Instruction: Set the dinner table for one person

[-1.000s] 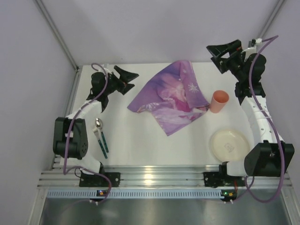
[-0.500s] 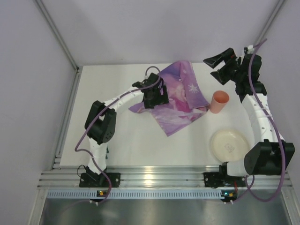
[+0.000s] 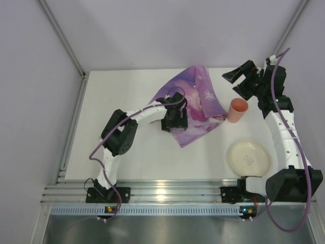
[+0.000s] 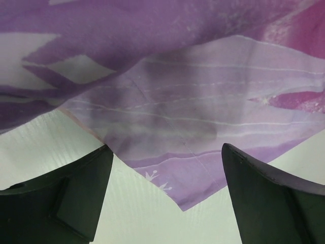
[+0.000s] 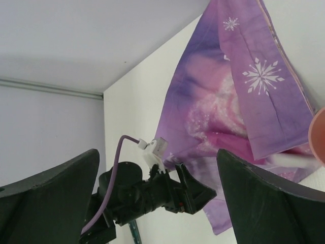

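The dinner table point(image 3: 137, 152) is a white tabletop with silver rails at its near edge. A crumpled purple placemat point(image 3: 195, 99) lies at its far middle. My left gripper point(image 3: 173, 124) hangs over the placemat's near left part. In the left wrist view the left gripper point(image 4: 166, 148) is open, and a pointed corner of the placemat point(image 4: 177, 198) lies on the white top between its black fingers point(image 4: 76, 193). My right gripper point(image 3: 236, 83) is raised at the far right, above the cup. In its own view the right gripper point(image 5: 157, 152) is open and holds nothing.
An orange cup point(image 3: 237, 110) stands just right of the placemat. A cream plate point(image 3: 248, 156) lies near the right arm's base. The left arm point(image 3: 119, 137) stretches across the table's left half. A teal cutlery handle point(image 5: 133, 235) peeks out under it.
The left arm has swung from the table's left side rightward onto the placemat and now covers the cutlery. The right gripper has shifted a little and tilted towards the table.
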Motion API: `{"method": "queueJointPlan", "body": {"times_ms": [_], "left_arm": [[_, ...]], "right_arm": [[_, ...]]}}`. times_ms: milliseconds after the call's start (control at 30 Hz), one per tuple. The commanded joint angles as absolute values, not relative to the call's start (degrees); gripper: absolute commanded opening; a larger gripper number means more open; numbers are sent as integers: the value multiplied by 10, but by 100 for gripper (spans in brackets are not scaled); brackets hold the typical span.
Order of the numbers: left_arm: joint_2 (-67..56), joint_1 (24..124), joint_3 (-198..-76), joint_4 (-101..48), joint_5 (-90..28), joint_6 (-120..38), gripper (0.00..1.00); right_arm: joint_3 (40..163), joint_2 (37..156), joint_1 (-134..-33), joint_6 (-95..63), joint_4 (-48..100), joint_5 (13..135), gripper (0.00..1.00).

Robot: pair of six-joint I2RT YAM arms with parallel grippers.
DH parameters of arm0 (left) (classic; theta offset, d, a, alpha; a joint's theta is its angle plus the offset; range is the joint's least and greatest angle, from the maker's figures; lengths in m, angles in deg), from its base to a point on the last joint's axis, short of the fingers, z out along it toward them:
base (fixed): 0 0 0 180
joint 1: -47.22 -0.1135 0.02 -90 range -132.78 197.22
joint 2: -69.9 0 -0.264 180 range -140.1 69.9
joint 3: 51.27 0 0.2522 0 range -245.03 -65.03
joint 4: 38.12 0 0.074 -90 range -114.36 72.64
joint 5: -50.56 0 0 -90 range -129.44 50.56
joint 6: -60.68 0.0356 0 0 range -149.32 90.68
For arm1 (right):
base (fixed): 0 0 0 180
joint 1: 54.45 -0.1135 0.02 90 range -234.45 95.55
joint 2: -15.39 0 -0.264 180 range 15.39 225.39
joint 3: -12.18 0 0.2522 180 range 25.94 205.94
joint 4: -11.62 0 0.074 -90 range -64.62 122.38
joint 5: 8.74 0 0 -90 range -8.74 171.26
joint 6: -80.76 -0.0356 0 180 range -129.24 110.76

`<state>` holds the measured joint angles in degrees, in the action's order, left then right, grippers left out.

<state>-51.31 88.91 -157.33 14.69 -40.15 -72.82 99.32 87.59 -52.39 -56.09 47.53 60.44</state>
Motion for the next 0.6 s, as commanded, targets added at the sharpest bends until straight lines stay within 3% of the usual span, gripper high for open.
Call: {"method": "queueJointPlan", "body": {"times_ms": [0, 67, 133, 167, 200, 300, 367, 567], "left_arm": [[-544, 884, -1573, 145, -400, -735, 89], [-560, 884, -1579, 145, -399, -730, 83], [-575, 886, -1591, 152, -409, -723, 68], [-578, 886, -1592, 152, -414, -720, 60], [-581, 887, -1593, 153, -415, -716, 41], [-592, 887, -1594, 156, -429, -706, 20], [-598, 884, -1593, 166, -445, -700, 0], [-500, 820, -1463, 142, -475, -677, 0]], "right_arm": [[985, 849, -518, -541, 492, 618, 100], [981, 849, -518, -539, 493, 618, 100], [979, 849, -518, -537, 494, 618, 100], [980, 850, -520, -536, 494, 619, 100], [981, 851, -520, -535, 494, 620, 100], [984, 857, -523, -529, 493, 623, 100], [985, 862, -526, -527, 493, 624, 100], [1004, 890, -540, -502, 493, 631, 100]]}}
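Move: The left hand hovers open, fingers down, just above the left part of the cloth's near flap; the flap's middle is about 2 cm back and 6 cm right of it, only some 2 cm below, and the flap's near corner lies 10 cm back and 3 cm right. The cloth's snowflake strip is about 14 cm ahead and 16 cm right, the cup 4 cm ahead and 29 cm right. From the raised right hand the flap lies 7 cm back, 20 cm left and 30 cm below. The left hand eases about 2 cm forward and 1 cm down onto the cloth while its wide-open fingers close fully, gathering the thin near flap and pinching it between the fingertips close to the flap's left edge. With the fingers shut on the cloth and the wrist barely turning, it then starts to draw the flap leftward, about 1 cm, staying low over the table. ##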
